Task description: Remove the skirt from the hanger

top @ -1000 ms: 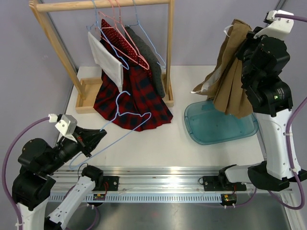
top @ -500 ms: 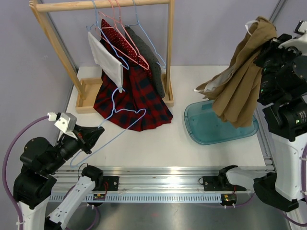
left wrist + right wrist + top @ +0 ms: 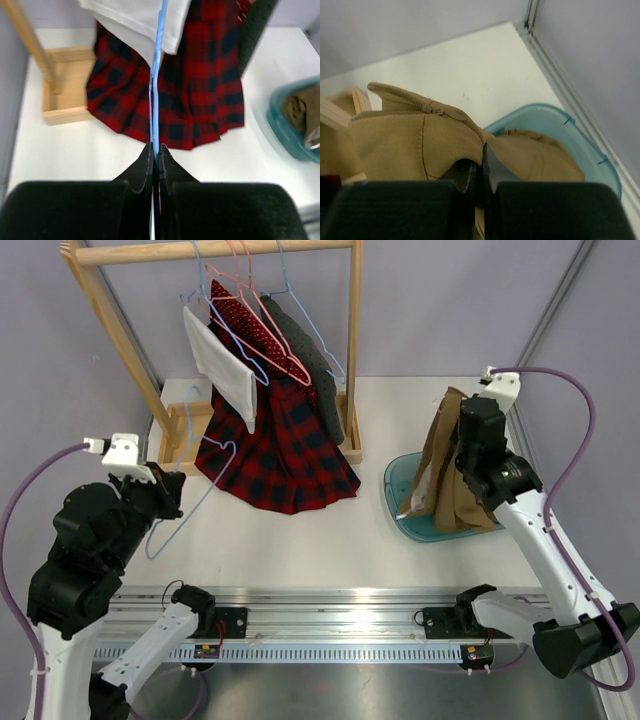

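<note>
The tan skirt (image 3: pixel 455 465) hangs in a bunch from my right gripper (image 3: pixel 462 412), which is shut on its zippered waistband (image 3: pixel 405 135). Its lower folds rest in the teal bin (image 3: pixel 400 515). In the right wrist view my right gripper (image 3: pixel 482 150) pinches the cloth, with the bin's rim (image 3: pixel 555 112) just beyond. My left gripper (image 3: pixel 170 495) is shut on the light blue wire hanger (image 3: pixel 156 95), which carries no garment and points toward the rack. In the left wrist view the left gripper (image 3: pixel 155 150) clamps the wire edge-on.
A wooden rack (image 3: pixel 215 250) stands at the back left. On it hang a red plaid garment (image 3: pixel 275 455), a white one (image 3: pixel 220 365) and a grey one (image 3: pixel 310 350) on pink and blue hangers. The rack's wooden base (image 3: pixel 185 435) lies near the hanger's tip.
The right arm swung down and left, lowering the skirt from high at the right into the teal bin. The left arm drew the hanger left, toward the rack's base.
</note>
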Robot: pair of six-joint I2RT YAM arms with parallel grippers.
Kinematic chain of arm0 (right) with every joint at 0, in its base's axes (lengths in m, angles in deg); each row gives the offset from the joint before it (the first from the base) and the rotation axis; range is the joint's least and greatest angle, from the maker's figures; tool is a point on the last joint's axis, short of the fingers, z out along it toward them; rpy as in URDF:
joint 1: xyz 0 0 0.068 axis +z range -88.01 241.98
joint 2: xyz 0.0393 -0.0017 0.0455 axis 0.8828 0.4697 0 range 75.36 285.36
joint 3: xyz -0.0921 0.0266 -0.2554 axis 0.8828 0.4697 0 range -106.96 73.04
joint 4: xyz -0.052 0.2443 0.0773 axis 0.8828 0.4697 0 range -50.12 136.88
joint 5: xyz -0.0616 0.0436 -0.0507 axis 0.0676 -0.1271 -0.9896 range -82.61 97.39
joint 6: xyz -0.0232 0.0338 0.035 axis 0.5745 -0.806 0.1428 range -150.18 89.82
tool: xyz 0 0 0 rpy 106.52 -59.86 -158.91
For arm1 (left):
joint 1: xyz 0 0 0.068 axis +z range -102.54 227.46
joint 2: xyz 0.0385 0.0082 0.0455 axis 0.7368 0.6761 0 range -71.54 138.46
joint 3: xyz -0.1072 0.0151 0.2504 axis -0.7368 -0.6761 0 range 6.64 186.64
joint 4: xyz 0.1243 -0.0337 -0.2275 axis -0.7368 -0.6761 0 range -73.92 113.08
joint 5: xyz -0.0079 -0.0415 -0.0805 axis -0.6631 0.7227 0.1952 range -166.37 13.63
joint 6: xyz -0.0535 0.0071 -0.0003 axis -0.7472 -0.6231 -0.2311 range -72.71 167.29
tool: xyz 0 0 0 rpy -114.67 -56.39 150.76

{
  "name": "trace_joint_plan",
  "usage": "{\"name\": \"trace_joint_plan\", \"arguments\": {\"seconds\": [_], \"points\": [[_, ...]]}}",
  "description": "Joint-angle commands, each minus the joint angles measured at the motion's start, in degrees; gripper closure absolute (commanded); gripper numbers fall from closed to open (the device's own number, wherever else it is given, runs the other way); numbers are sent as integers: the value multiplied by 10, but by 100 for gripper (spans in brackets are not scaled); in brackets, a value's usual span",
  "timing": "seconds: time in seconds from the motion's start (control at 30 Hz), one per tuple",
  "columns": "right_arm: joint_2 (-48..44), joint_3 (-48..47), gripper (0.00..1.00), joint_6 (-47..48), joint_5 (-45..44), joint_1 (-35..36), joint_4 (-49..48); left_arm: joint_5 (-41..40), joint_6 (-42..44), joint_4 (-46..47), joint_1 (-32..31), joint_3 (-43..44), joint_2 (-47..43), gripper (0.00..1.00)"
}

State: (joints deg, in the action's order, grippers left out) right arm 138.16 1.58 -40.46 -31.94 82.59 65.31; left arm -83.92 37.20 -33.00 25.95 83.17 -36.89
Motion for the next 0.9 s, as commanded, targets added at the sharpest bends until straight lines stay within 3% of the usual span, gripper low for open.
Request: {"name": "trace_joint_plan", "arguments": {"seconds": [0.0,0.03,0.07,0.1,0.13,0.23,0.5,0.7,0.87], "points": [[-21,28,100,-114,12,-1,-22,-113,9,19,0,97,51,100],[-30,40,87,-132,38,0,-14,-122,10,19,-1,115,70,100],[-38,56,56,-148,57,0,-10,-131,13,21,0,134,85,100],[-45,94,13,-168,81,-1,-19,-154,19,24,0,172,100,100],[-58,112,1,-177,126,0,-23,-167,22,25,0,191,137,100],[-69,167,1,-217,195,-1,-24,-208,37,56,0,262,209,100],[-135,249,1,-243,270,-1,-2,-275,96,163,24,393,384,100],[-211,293,1,-265,403,0,9,-236,104,218,98,475,483,100],[-260,292,1,-245,419,0,37,-197,71,204,147,554,556,100]]}}
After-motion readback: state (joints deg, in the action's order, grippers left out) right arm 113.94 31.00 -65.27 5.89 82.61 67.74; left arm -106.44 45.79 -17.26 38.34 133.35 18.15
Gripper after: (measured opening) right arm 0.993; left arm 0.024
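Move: The right hand holds the brown skirt with the teal bin's middle roughly 30 cm below, about 6 cm to its right and level with it in reach; the rack's right foot is some 20 cm left, 12 cm farther out and 32 cm down. The left hand grips the empty blue hanger, with the left stretch of the rail about 32 cm ahead, 8 cm left and 20 cm up; from this hand the white cloth hangs 28 cm ahead, 6 cm right and slightly above, and the rack's left post stands 33 cm ahead, 17 cm left, its middle some 5 cm lower. Opening wide almost at once, the right hand lets go of the brown skirt while sinking about 14 cm towards the bin, then draws back and left over its near-left side, left edge rolling up and wrist turning counter-clockwise. The left hand keeps its pinch on the empty hanger and carries it up to the rail's left end, first mostly rising some 15 cm, then reaching forward about 24 cm in all as it swings some 30 degrees counter-clockwise. ##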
